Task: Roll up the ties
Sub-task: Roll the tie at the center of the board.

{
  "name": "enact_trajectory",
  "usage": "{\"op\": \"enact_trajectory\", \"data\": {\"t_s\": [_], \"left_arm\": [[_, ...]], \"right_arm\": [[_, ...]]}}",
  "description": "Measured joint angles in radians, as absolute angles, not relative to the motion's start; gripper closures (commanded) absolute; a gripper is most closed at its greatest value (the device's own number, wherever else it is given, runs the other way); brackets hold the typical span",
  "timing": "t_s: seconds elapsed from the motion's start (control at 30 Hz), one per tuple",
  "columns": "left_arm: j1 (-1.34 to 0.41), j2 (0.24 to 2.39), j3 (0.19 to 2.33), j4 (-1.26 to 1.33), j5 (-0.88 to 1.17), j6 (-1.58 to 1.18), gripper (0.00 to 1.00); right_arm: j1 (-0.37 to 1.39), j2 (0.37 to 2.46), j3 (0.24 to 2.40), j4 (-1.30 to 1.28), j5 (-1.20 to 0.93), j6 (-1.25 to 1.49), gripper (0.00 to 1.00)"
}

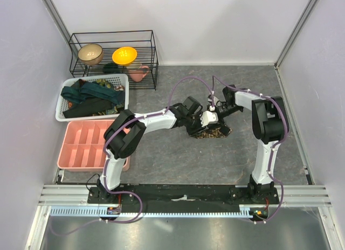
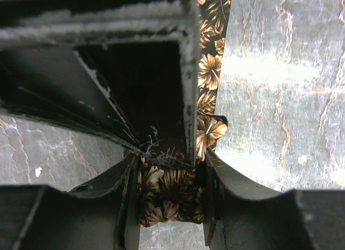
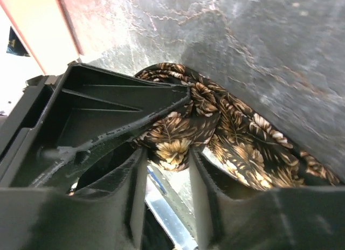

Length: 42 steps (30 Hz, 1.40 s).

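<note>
A brown tie (image 1: 211,132) with a tan leaf print lies bunched mid-table, where both arms meet. In the left wrist view its rolled end (image 2: 170,193) fills the gap between the jaws of my left gripper (image 2: 170,207), which is shut on it; the loose strip (image 2: 210,72) runs away up the table. My right gripper (image 3: 167,164) is closing on a fold of the same tie (image 3: 172,145) between its fingertips, and the rest of the fabric (image 3: 253,153) trails to the right. From above, the left gripper (image 1: 202,124) and right gripper (image 1: 215,119) are nearly touching.
A white mesh basket (image 1: 60,107) at the left holds several dark teal and black ties (image 1: 89,94). A pink compartment tray (image 1: 86,142) sits in front of it. A black wire rack (image 1: 153,56) at the back holds bowls and a pink cup.
</note>
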<state>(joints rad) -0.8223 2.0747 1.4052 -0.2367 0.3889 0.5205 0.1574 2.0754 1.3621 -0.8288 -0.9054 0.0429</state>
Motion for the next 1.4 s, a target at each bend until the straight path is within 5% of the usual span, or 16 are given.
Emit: {"op": "enact_trajectory", "data": {"t_s": [0.1, 0.33, 0.53, 1.4], "left_arm": [[-0.822, 2.075, 1.405, -0.246, 0.390, 0.521, 0.69], [-0.819, 2.075, 1.403, -0.242, 0.395, 0.523, 0.43], [-0.805, 2.070, 1.377, -0.198, 0.431, 0.520, 0.30], [-0.788, 2.156, 1.512, -0.208, 0.562, 0.487, 0.28]], "right_arm": [[0.163, 2.079, 1.355, -0.812, -0.932, 0.074, 0.99], [0.161, 2.079, 1.351, -0.809, -0.915, 0.096, 1.00], [0.154, 2.079, 1.348, -0.810, -0.852, 0.101, 1.00], [0.143, 2.136, 1.420, -0.909, -0.664, 0.083, 1.00]]}}
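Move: Between the left fingers sits the tie's roll, roughly 1 cm to the right of that hand point, level with it front to back and in height. The tie's loose end lies about 9 cm to the left hand's right and 2 cm lower, no farther ahead. From the half-open right hand the roll is straight to the left, some 3 cm, and 2 cm below; the loose end is about 5 cm to its right, 1 cm back and 4 cm below. Shutting quickly on the upper cloth of the roll, the right fingers pinch it, then draw it about 3 cm right and as far down, tilting some 15 degrees while holding on. The left fingers ease their squeeze and spread wider around the roll, then the hand follows about 3 cm to the right, rising a little over the turn and starting to sink again. ##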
